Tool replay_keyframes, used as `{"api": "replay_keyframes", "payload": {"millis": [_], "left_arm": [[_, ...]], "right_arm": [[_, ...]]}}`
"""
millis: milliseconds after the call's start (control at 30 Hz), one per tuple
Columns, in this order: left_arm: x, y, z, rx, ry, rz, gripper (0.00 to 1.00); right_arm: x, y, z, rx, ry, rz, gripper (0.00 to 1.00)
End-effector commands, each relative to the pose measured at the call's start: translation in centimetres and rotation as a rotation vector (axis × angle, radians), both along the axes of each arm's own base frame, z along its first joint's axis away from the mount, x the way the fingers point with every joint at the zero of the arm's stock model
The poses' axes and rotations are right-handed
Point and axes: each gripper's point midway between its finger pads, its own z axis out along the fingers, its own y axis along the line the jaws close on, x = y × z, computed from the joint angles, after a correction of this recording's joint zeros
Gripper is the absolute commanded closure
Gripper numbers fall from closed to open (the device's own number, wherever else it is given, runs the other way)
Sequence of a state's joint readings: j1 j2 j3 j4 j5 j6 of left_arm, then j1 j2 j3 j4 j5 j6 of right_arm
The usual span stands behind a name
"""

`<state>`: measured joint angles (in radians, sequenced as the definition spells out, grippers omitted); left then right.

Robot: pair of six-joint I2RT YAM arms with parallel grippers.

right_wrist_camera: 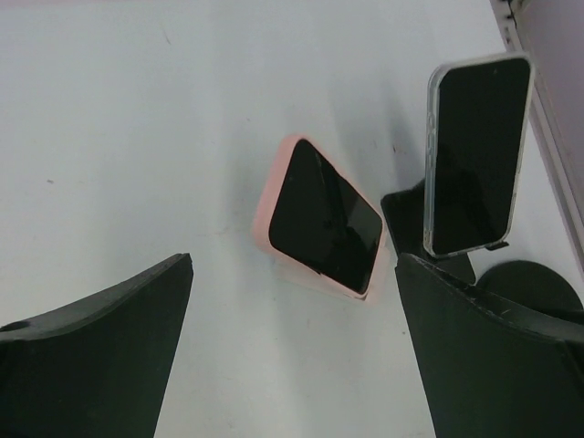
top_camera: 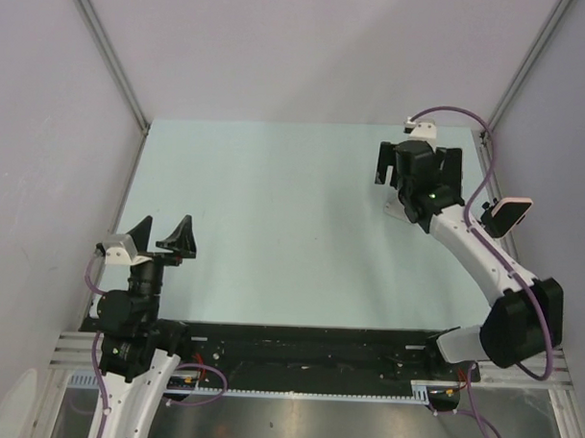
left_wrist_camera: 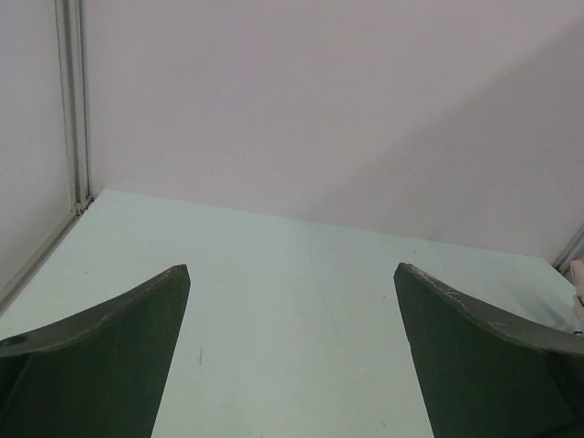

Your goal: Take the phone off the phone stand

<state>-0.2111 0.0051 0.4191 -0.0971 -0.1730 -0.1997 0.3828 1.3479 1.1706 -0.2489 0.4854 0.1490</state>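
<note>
A dark-screened phone in a clear case [right_wrist_camera: 474, 155] stands upright on a black phone stand [right_wrist_camera: 429, 219] with a round base [right_wrist_camera: 534, 287]. The top view shows the same phone [top_camera: 509, 215] at the right table edge. My right gripper [right_wrist_camera: 294, 265] hovers open above the table, short of the stand, with nothing between its fingers; its right finger [right_wrist_camera: 484, 356] overlaps the stand's foot in this view. From above, the right gripper [top_camera: 418, 171] is left of the phone. My left gripper [top_camera: 165, 224] is open and far away at the near left, also open in its wrist view [left_wrist_camera: 292, 269].
A second phone in a pink case [right_wrist_camera: 321, 219] sits screen up just left of the stand, ahead of my right fingers. The enclosure's right wall and metal post [top_camera: 487, 139] run close behind the stand. White walls [left_wrist_camera: 319, 109] surround the pale table [top_camera: 273, 228].
</note>
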Motion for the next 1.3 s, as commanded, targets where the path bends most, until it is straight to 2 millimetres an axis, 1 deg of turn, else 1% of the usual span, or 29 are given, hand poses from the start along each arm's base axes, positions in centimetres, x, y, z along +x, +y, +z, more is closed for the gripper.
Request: {"api": "replay_keyframes", "payload": {"millis": [0, 33, 67, 133, 167, 233, 267, 300, 333, 367, 400, 433, 467, 500, 600, 633, 667, 700, 733, 800, 833, 900, 933, 1000, 1033, 1100, 1133, 1233, 1267], "left_arm": [[-3.8, 0.9, 3.8, -0.025, -0.171, 0.009, 0.00], [-3.6, 0.9, 3.7, -0.022, -0.165, 0.011, 0.00], [-3.6, 1.0, 3.7, -0.023, -0.165, 0.013, 0.00], [-3.5, 0.9, 3.6, -0.021, -0.158, 0.009, 0.00], [-3.4, 0.9, 3.5, -0.021, -0.156, 0.009, 0.00], [-3.2, 0.8, 3.4, -0.015, -0.146, 0.009, 0.00], [-3.0, 0.7, 3.3, -0.010, -0.137, 0.008, 0.00], [-3.0, 0.7, 3.4, -0.010, -0.139, 0.005, 0.00], [-2.9, 0.6, 3.2, -0.007, -0.132, 0.004, 0.00], [-2.8, 0.6, 3.2, -0.007, -0.127, 0.005, 0.00], [-2.7, 0.5, 3.1, -0.003, -0.123, 0.000, 0.00], [-2.6, 0.5, 3.0, -0.002, -0.118, 0.000, 0.00], [-2.4, 0.4, 2.9, 0.000, -0.113, -0.003, 0.00], [-2.4, 0.3, 2.9, 0.002, -0.111, -0.006, 0.00], [-2.1, 0.2, 2.7, 0.007, -0.098, -0.009, 0.00], [-2.1, 0.2, 2.7, 0.009, -0.097, -0.010, 0.00], [-2.0, 0.1, 2.6, 0.011, -0.093, -0.012, 0.00], [-1.9, 0.1, 2.5, 0.014, -0.087, -0.012, 0.00], [-1.9, 0.0, 2.5, 0.014, -0.086, -0.015, 0.00], [-1.7, 0.0, 2.4, 0.019, -0.080, -0.016, 0.00], [-1.7, -0.1, 2.4, 0.020, -0.080, -0.019, 0.00], [-1.6, -0.1, 2.4, 0.022, -0.076, -0.022, 0.00], [-1.6, -0.2, 2.4, 0.021, -0.074, -0.024, 0.00], [-1.5, -0.3, 2.2, 0.026, -0.069, -0.028, 0.00], [-1.5, -0.3, 2.3, 0.025, -0.069, -0.031, 0.00], [-1.4, -0.4, 2.2, 0.027, -0.065, -0.034, 0.00], [-1.3, -0.5, 2.2, 0.030, -0.061, -0.036, 0.00], [-1.2, -0.8, 2.1, 0.031, -0.059, -0.051, 0.00], [-1.3, -0.8, 2.2, 0.027, -0.058, -0.054, 0.00]], "right_arm": [[1.9, -0.6, -0.5, -0.046, 0.007, -0.075, 0.01], [2.3, -0.5, -1.0, -0.051, 0.009, -0.080, 0.02], [2.8, -0.3, -2.0, -0.063, 0.025, -0.081, 0.03], [3.5, -0.2, -2.5, -0.101, 0.019, -0.087, 0.04], [3.8, -0.2, -3.3, -0.141, 0.028, -0.109, 0.07], [4.2, 0.0, -3.3, -0.189, 0.010, -0.124, 0.09], [4.4, -0.1, -4.1, -0.219, 0.020, -0.147, 0.12], [4.7, 0.0, -4.2, -0.225, 0.012, -0.157, 0.14], [4.8, -0.1, -4.5, -0.234, 0.015, -0.165, 0.19], [4.9, -0.4, -4.7, -0.249, 0.016, -0.184, 0.22], [5.0, -0.3, -5.4, -0.269, 0.029, -0.190, 0.24], [5.2, -0.3, -5.5, -0.277, 0.024, -0.198, 0.29], [5.2, -0.5, -5.6, -0.297, 0.025, -0.210, 0.31], [5.3, -0.3, -5.9, -0.304, 0.027, -0.209, 0.32], [5.3, -0.1, -6.1, -0.316, 0.023, -0.224, 0.42], [5.2, -0.2, -6.1, -0.341, 0.031, -0.219, 0.47], [5.5, -0.2, -5.6, -0.335, 0.007, -0.234, 0.50], [5.5, -0.3, -5.6, -0.345, 0.005, -0.237, 0.52], [5.4, -0.1, -5.5, -0.351, 0.001, -0.237, 0.58], [5.4, -0.2, -5.0, -0.361, -0.013, -0.257, 0.64], [5.3, -0.2, -4.8, -0.373, -0.017, -0.257, 0.69], [5.3, 0.0, -4.2, -0.378, -0.035, -0.265, 0.74], [5.2, 0.0, -3.9, -0.393, -0.038, -0.263, 0.78], [5.3, 0.0, -3.8, -0.403, -0.043, -0.269, 0.83], [5.2, 0.0, -3.7, -0.414, -0.043, -0.272, 0.88], [5.2, 0.0, -3.6, -0.422, -0.044, -0.276, 0.94], [5.0, -0.1, -3.4, -0.433, -0.044, -0.279, 1.00], [4.8, 0.4, -2.4, -0.450, -0.068, -0.281, 1.00], [4.6, 0.8, -1.4, -0.463, -0.087, -0.270, 1.00]]}}
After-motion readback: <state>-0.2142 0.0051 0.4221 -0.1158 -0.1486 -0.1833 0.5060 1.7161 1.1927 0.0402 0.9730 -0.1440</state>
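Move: Some 5 cm ahead, 2 cm to the right and 11 cm below the open right hand is the middle of the pink phone, leaning on its white stand. The phone stand's base is about 3 cm ahead, level sideways and 17 cm down. The black phone is roughly 9 cm ahead and 14 cm to the right, 10 cm lower. From the left hand, the pink phone is about 25 cm ahead, 54 cm right and 16 cm down. Sinking about 9 cm while easing some 4 cm forward, the right hand comes down to the pink phone's raised end. It rolls its left side down nearly 30 degrees and turns a little clockwise as the fingers close, and they end pinching the phone across its thickness. The hand rises about 3 cm during the last part of the closing. ##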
